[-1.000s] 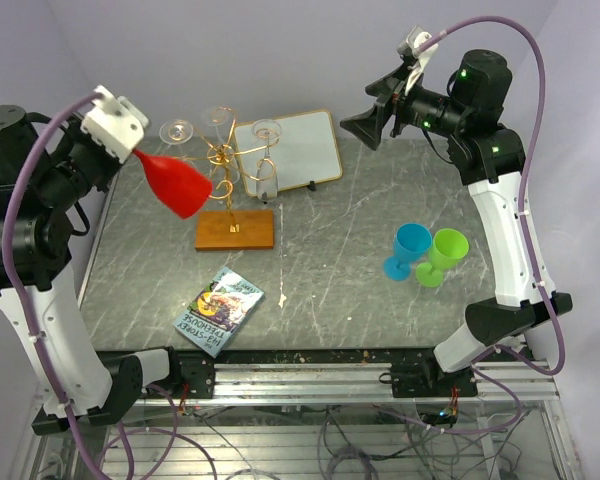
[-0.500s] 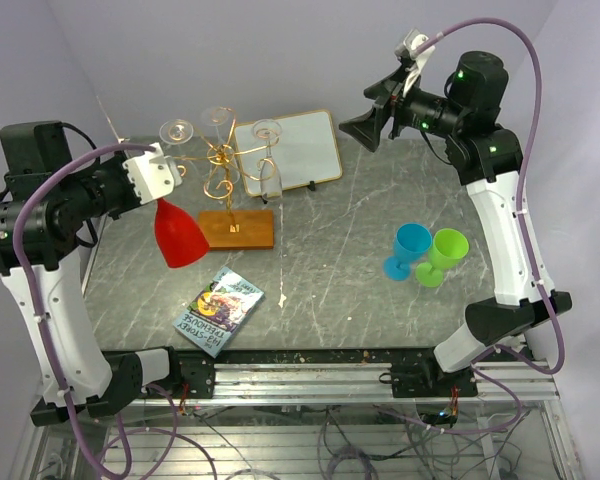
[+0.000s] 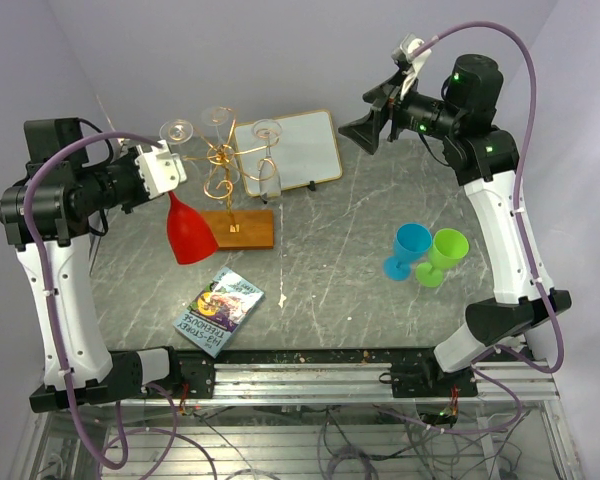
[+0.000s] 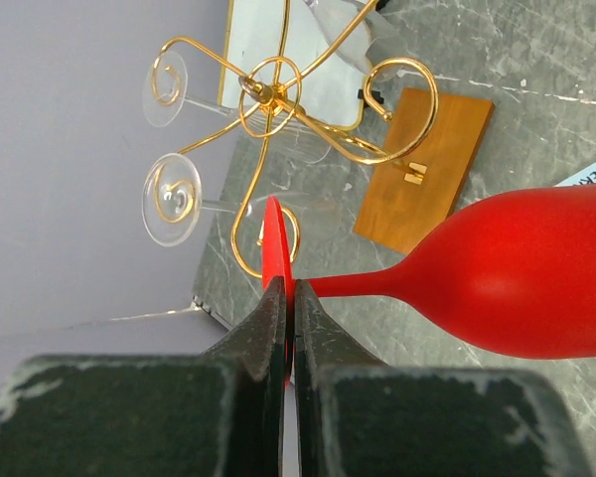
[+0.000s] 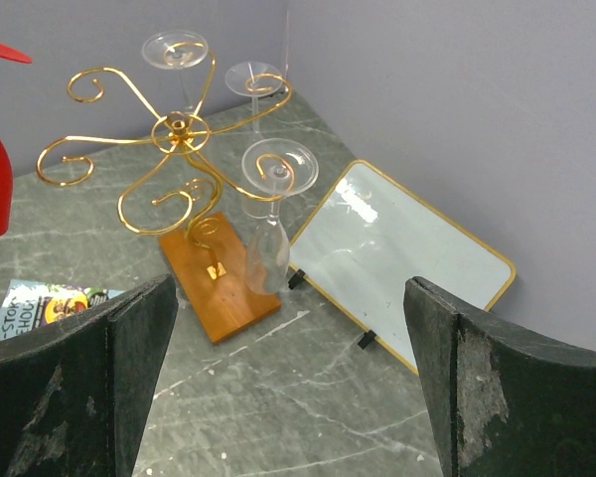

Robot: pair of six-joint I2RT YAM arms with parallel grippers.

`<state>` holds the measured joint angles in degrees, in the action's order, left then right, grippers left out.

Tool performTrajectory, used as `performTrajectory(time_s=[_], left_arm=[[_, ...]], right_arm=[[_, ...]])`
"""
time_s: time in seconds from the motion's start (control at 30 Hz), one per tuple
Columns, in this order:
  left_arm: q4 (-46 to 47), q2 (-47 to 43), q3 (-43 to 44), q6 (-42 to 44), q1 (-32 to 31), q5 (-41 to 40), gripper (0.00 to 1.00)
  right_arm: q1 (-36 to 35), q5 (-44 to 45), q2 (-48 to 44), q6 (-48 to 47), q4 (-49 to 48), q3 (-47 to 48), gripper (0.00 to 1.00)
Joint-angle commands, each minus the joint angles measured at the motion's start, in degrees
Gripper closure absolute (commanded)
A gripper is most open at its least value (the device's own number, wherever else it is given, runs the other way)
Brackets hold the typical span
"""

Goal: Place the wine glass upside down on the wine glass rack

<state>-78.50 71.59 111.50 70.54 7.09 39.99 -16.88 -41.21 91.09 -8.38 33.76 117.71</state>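
The red wine glass [image 3: 190,232] hangs bowl down, slightly tilted, just left of the wine glass rack [image 3: 221,165]. My left gripper [image 3: 168,188] is shut on the glass's thin foot. In the left wrist view the pinched foot [image 4: 274,237] sits right by a gold scroll arm [image 4: 240,241]; contact cannot be told. The red bowl [image 4: 536,283] points down, above the rack's wooden base [image 4: 427,164]. Three clear glasses, one of them [image 3: 266,170], hang on other arms. My right gripper [image 3: 365,125] stands open and empty, high at the back right, looking down at the rack [image 5: 179,127].
A white framed board [image 3: 292,148] leans behind the rack. A blue cup [image 3: 410,248] and a green cup [image 3: 443,256] stand together at the right. A printed booklet [image 3: 218,310] lies near the front left. The back wall rises close behind the rack.
The left arm has swung the red glass from a slanted pose to bowl down and carried it right, close to the rack. The right arm has stayed put.
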Motion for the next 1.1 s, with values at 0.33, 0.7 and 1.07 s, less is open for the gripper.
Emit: performTrajectory(time_s=[0.33,0.7,1.07], left_arm=[[5.0,2.3,0.1,2.9,-1.9,1.5,0.93],[11.9,4.3,-0.4,-2.6,-12.2,-10.5,0.92],[18.5,5.0,-3.4,-5.6,-19.7,-27.2,0.93]], right_arm=[[0.7,-0.8,-1.6,-0.3,-1.3,-0.5,0.03],[1.1,-0.8,-1.8,-0.4,-1.4,-0.9,0.03],[2.3,-1.6,-3.0,0.4,-2.5,-2.4,0.03]])
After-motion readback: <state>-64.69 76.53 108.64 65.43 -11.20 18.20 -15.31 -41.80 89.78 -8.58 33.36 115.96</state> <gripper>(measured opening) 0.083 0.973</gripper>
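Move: The left hand holds the red glass upside down by its foot; the rack's empty left hook lies about 6 cm ahead, 5 cm right and 6 cm below. The clear glass on the far-left hook has its foot some 7 cm beyond that hook; the empty near hook is about 2 cm ahead and 14 cm right of the hand. From the idle right hand the left hook is roughly 36 cm left, 6 cm back and 12 cm lower. The left hand keeps its pinch, carrying the red glass about 5 cm forward and 4 cm right towards the left hook. ##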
